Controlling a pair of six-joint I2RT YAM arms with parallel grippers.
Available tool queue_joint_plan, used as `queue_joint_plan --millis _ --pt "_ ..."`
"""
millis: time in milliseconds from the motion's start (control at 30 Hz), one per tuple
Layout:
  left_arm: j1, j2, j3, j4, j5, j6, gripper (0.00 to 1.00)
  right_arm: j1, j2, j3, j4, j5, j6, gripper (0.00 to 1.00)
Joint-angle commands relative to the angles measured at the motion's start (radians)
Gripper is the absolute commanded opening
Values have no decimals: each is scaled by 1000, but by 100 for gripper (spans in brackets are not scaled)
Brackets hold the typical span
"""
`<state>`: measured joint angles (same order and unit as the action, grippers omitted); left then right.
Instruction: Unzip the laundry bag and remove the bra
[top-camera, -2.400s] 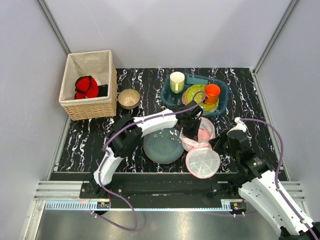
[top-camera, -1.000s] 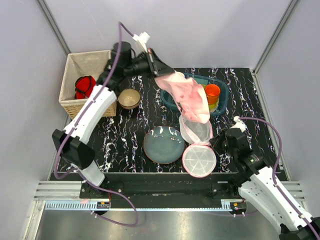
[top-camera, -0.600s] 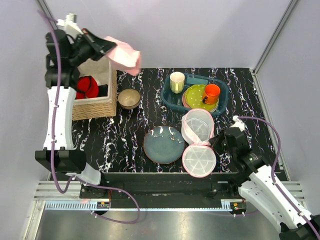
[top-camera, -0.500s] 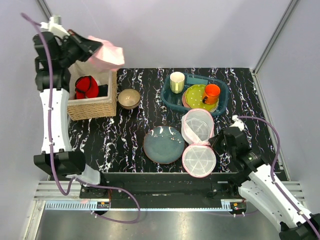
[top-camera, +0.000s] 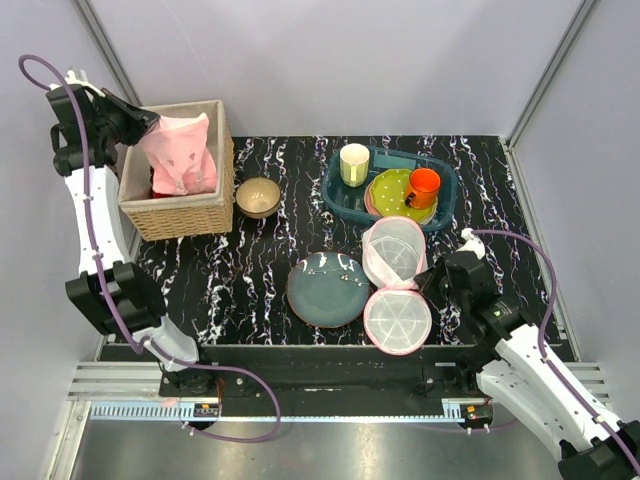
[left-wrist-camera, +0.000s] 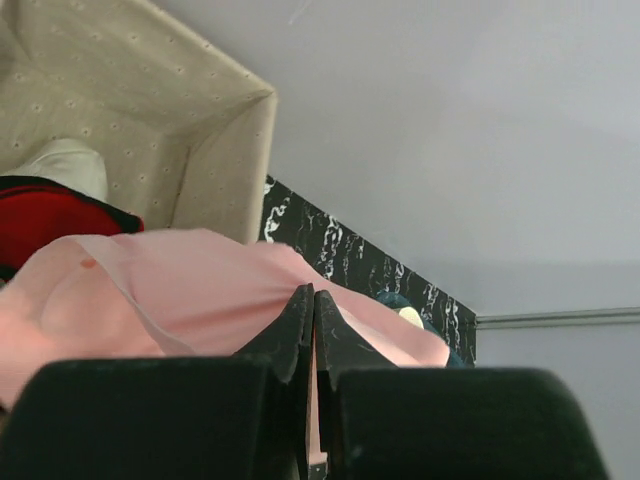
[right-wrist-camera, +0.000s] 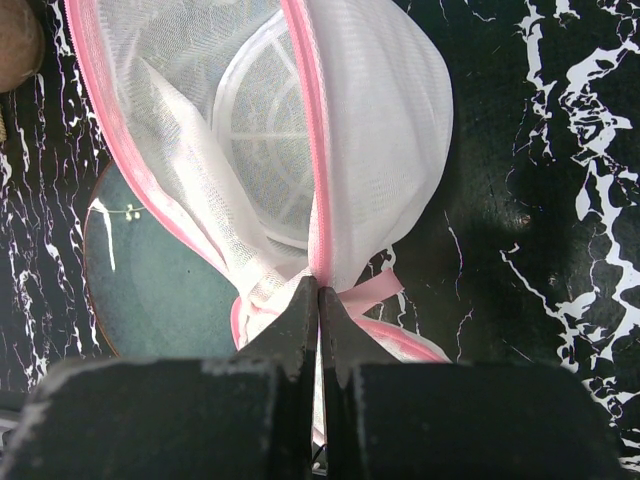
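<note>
The laundry bag (top-camera: 395, 250) lies open on the black marbled table, its round mesh flap (top-camera: 398, 322) folded toward the near edge. My right gripper (top-camera: 425, 283) is shut on its pink zip trim; the right wrist view shows the mesh bag (right-wrist-camera: 370, 110) spread ahead of the gripper (right-wrist-camera: 318, 285). The bra (top-camera: 180, 150), pale pink fabric, hangs over the wicker basket (top-camera: 185, 215) at the far left. My left gripper (top-camera: 140, 122) is shut on it. In the left wrist view the bra (left-wrist-camera: 180, 290) drapes across the closed gripper (left-wrist-camera: 313, 292).
Red and black cloth (left-wrist-camera: 50, 205) and a white cloth (left-wrist-camera: 65, 165) lie in the basket. A brown bowl (top-camera: 257, 196) stands right of it. A blue-grey plate (top-camera: 327, 290) sits beside the bag. A teal tray (top-camera: 440, 205) at the back holds a cup, plates and an orange mug.
My left arm has swung from above the bag to the far left, carrying the bra out, and lifted it over the basket. The right gripper has kept its hold on the bag.
</note>
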<state>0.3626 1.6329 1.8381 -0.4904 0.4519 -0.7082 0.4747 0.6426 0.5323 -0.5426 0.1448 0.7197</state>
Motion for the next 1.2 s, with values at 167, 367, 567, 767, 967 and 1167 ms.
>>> queue_joint_plan --millis 167,367,567,767,967,1167 --pt "4 130 117 18 64 -27 0 -2 8 9 47 -4 -5 0" --pt "6 249 329 10 128 -42 0 -2 12 29 43 -11 -11 0" --pt "4 303 330 -17 88 -17 0 -2 26 43 46 -5 -17 0" --pt "-49 193 98 -45 -59 85 81 -2 32 46 49 -5 -16 0" --pt "-258 87 151 -135 -334 243 99 -2 29 57 49 1 -29 0" --pt "-381 -2 86 -162 -347 279 99 -2 6 52 46 10 -29 0"
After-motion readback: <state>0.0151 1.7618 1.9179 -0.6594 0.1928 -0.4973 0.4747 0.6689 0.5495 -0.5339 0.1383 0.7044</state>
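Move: The pink garment hangs from my shut left fingers into the basket, whose middle is almost straight below them, level ahead and sideways and some 27 cm down. In there the red bra lies about 3 cm back, 2 cm left and 30 cm below me. The bowl stands roughly 7 cm back, 22 cm to the right and 36 cm down. From my right hand the basket's middle is about 27 cm farther out and 62 cm left, at about its height. I carry the pink garment some 6 cm farther forward over the basket with my left hand, dipping about 5 cm and coming back up, then open the fingers wide to let it go. Still opening, I sink about 13 cm, tipping down some 20 degrees, then swing right across the basket towards the bowl's side, rising and drawing back a little. My right hand stays put, still pinching the bag. ##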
